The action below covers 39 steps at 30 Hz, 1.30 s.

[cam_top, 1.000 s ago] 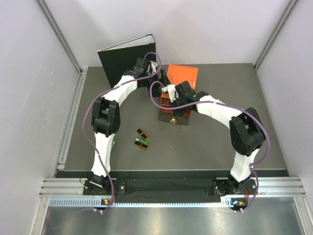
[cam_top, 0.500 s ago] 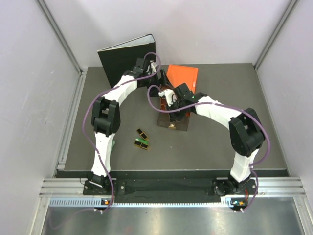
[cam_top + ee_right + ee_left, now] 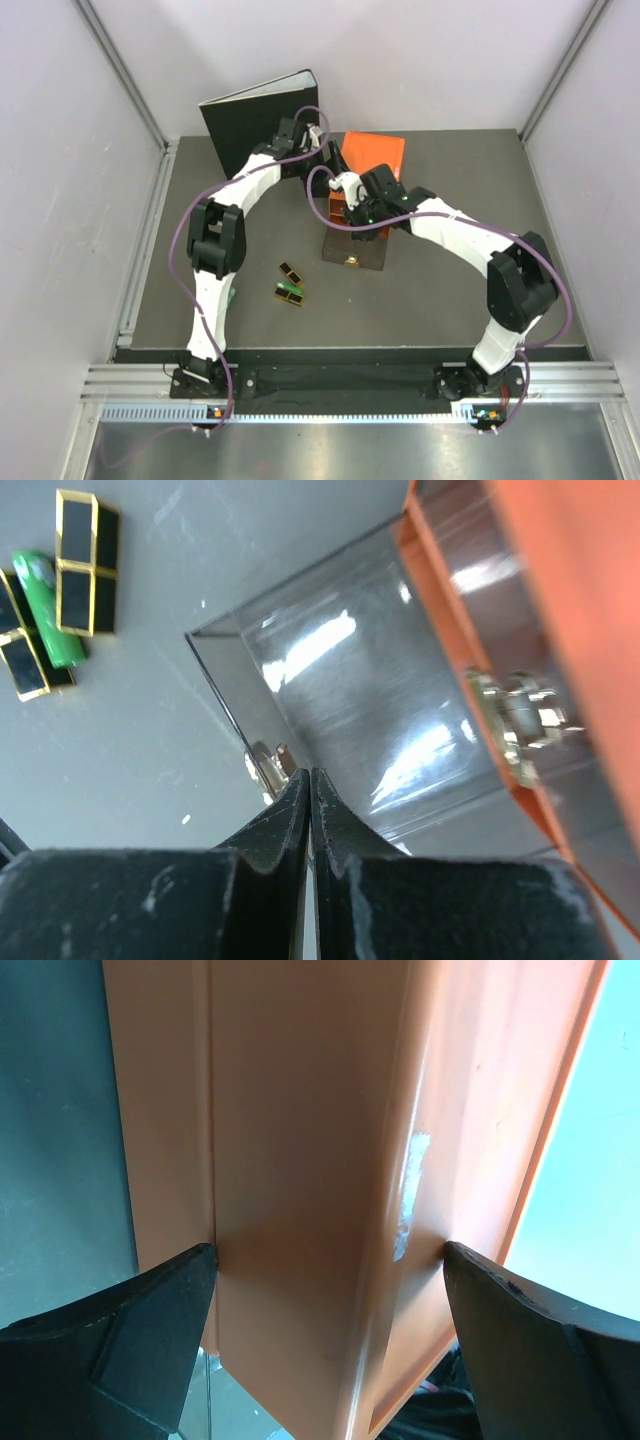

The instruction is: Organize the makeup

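The makeup I can see lies loose on the grey table: a gold-edged black case [image 3: 290, 271] [image 3: 88, 565], and a green stick [image 3: 291, 293] [image 3: 45, 610] beside another black case [image 3: 20, 650]. The green stick is a tube. The orange drawer box [image 3: 378, 155] [image 3: 300, 1160] stands at the back. My left gripper [image 3: 322, 158] [image 3: 325, 1260] is open around the box's edge. A smoky clear drawer [image 3: 355, 255] [image 3: 350, 700] is pulled out in front of the box, and it looks empty. My right gripper [image 3: 352, 215] [image 3: 312, 775] hovers over the drawer, shut on nothing, its tips just right of the drawer's knob [image 3: 265, 765].
A black ring binder [image 3: 250, 120] stands open at the back left, behind the left arm. Another brass knob [image 3: 525, 715] shows on the box front above the open drawer. Grey walls close in the table on three sides.
The clear drawer has slid further out toward the near edge. My right gripper then rose a little. The left arm has stayed put.
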Each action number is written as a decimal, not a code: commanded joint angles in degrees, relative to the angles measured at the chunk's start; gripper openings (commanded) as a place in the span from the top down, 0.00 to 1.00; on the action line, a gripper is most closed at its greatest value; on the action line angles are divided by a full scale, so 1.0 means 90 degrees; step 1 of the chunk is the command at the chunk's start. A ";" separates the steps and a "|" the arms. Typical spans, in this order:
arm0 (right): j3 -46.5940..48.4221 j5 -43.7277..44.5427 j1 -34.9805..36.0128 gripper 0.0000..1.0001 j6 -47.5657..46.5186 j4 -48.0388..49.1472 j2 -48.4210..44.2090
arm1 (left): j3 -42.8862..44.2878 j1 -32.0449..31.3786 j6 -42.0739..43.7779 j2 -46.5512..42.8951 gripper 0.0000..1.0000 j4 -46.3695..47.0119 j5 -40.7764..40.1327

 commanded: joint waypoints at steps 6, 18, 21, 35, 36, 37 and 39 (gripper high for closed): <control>0.0532 0.0113 0.0081 0.98 0.0035 0.0333 -0.0658 | 0.0298 0.0038 0.0351 -0.1051 0.01 0.0637 -0.0307; 0.0737 0.0073 0.0071 0.66 -0.0014 0.0186 -0.1117 | -0.1027 0.0038 0.1258 -0.2915 0.01 0.0091 -0.1087; 0.0825 0.0083 0.0071 0.58 -0.0014 0.0186 -0.1166 | -0.1428 0.0038 0.1649 -0.3442 0.01 -0.0514 -0.1750; 0.1030 -0.0102 0.0003 0.40 0.0182 0.0254 -0.1176 | -0.4894 0.0116 0.1670 -0.6314 0.01 -0.1745 -0.3645; 0.1030 -0.0112 -0.0007 0.39 0.0182 0.0254 -0.1186 | -0.5061 0.0116 0.1689 -0.6442 0.01 -0.1901 -0.3840; 0.1020 -0.0112 -0.0007 0.36 0.0191 0.0274 -0.1166 | -0.5189 0.0126 0.1650 -0.6540 0.01 -0.1990 -0.3987; 0.0953 -0.0112 -0.0007 0.30 0.0230 0.0342 -0.1176 | -0.5492 0.0155 0.1718 -0.6736 0.01 -0.2310 -0.4182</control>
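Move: The loose green tube lies some 28 cm back and 26 cm left of the left hand, on the table about 12 cm below it. The orange organizer is right beside that hand, about 7 cm right and 4 cm back; the two black-gold lipsticks are some 23 and 28 cm back, 12 cm left. From the right hand the tube is about 14 cm back and 29 cm left, and the open drawer's middle is just below, 2 cm back. The left hand, fingers still wide open, leaves the organizer's side, rising about 14 cm before it sweeps back and left (some 19 and 17 cm) towards the loose green tube, sinking again as its fingers swing some 30 degrees to point more steeply down. Meanwhile the right hand climbs about 10 cm straight up from over the open drawer, tilting slightly and parting its shut fingers to about two-thirds. ##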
